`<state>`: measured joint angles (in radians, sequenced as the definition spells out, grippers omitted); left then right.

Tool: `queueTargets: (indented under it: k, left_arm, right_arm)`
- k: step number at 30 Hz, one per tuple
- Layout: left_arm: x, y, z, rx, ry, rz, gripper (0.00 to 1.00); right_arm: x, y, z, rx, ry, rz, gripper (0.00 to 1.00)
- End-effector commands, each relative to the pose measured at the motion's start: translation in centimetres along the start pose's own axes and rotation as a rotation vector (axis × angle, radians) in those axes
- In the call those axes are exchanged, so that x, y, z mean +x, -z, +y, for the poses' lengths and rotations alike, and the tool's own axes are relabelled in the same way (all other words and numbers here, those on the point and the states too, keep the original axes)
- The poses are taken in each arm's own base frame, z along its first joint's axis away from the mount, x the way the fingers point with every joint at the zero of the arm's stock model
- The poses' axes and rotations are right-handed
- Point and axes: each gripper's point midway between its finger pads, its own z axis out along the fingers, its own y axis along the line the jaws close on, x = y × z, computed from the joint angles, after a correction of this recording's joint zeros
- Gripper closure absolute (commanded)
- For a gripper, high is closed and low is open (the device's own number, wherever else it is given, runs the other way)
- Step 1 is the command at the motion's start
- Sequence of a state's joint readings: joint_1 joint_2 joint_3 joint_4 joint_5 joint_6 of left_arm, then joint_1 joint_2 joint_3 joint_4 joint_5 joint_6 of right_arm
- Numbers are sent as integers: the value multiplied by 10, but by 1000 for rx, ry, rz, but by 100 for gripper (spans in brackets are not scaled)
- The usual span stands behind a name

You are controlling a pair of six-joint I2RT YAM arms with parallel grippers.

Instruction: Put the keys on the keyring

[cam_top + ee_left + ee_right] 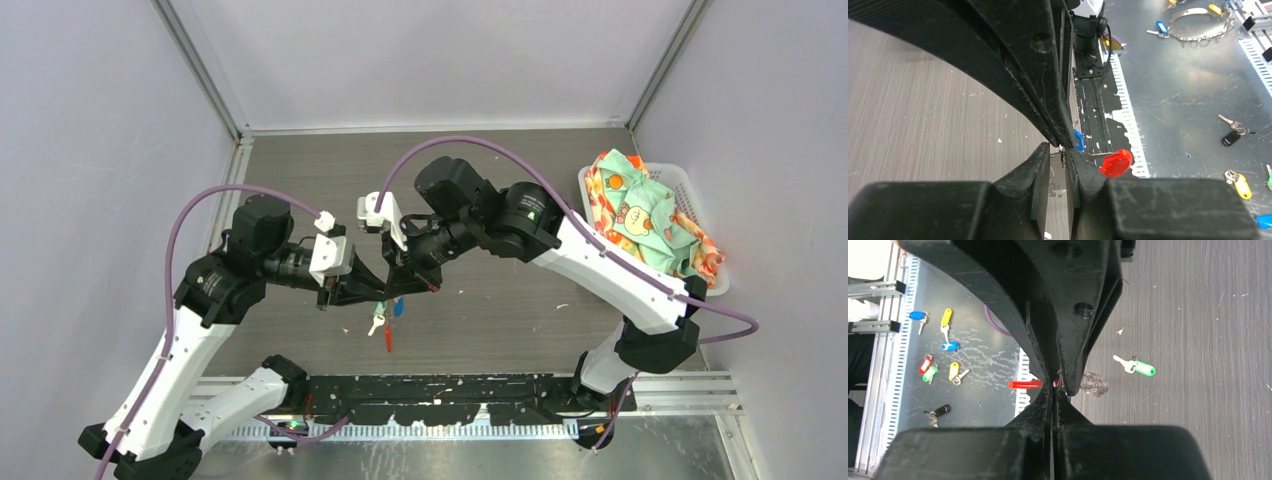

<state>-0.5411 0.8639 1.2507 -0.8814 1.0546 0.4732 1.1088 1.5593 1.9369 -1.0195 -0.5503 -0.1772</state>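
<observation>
My two grippers meet tip to tip above the middle of the table. The right gripper (408, 282) (1054, 390) is shut on a thin part of the keyring. Its red oval (1025, 384) (1116, 163) sticks out on one side and a blurred silvery chain (1093, 385) hangs on the other. A blue key (399, 307) (1078, 141) hangs from the same bunch. The left gripper (372, 288) (1059, 150) has a narrow gap between its fingers, with a thin metal ring bit at the tips. Whether it pinches that bit is unclear. A green key (1136, 368) (378, 316) lies on the table by itself.
A white basket (690, 190) holding colourful cloth stands at the back right. Past the table's near edge, beyond the black rail (450, 400), several tagged keys (947, 320) and a chain loop (1195, 25) lie on a metal floor. Grey walls close in the left, right and back.
</observation>
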Motion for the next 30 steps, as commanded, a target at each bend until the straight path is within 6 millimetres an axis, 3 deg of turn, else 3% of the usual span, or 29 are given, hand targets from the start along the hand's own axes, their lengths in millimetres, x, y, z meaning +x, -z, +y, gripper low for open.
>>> queueTargets:
  k: [1, 9, 12, 14, 22, 26, 30]
  left_arm:
    - [-8, 5, -6, 2, -47, -10, 84]
    - [2, 4, -9, 14, -63, 26, 99]
    - [6, 3, -5, -5, -67, 48, 100]
    - [6, 3, 0, -35, -50, 49, 100]
    - [-32, -2, 1, -67, 71, -149, 100]
    - [-47, -3, -5, -29, 132, -209, 100]
    - [-56, -3, -6, -14, 137, -233, 100]
  right_arm:
    - [-11, 7, 6, 0, 0, -13, 99]
    - [-15, 2, 6, -1, -7, -14, 99]
    - [-19, 1, 3, 13, -16, -22, 99]
    - [-21, 2, 1, 33, -11, -46, 90]
    - [-52, 43, -2, 176, 76, -396, 63]
    - [-53, 63, 0, 192, 54, -496, 60]
    - [-50, 63, 1, 190, 31, -553, 57]
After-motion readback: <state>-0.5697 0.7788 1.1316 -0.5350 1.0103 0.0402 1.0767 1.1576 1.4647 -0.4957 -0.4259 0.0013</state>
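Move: The keyring's upper end is pinched in the right fingertips and already lies between the left ones: about 1 cm right of the left hand point and practically at the right hand point. Beneath the left hand hang the blue tag, roughly 2 cm right, 1 cm back and 3 cm lower, and the red tag, some 5 cm back and 5 cm lower. The green key lies on the table, about 13 cm ahead of the left hand, 5 cm to its left and some 34 cm below. Close the left gripper fully on the keyring while both hands ease down about 1 cm together. Only then open the right fingers to somewhat under half, let go, and draw that hand up some 6 cm and a little right, its fingertips tilting up by about 25 degrees. Keep the left pinch and lift slightly, nudging right. ##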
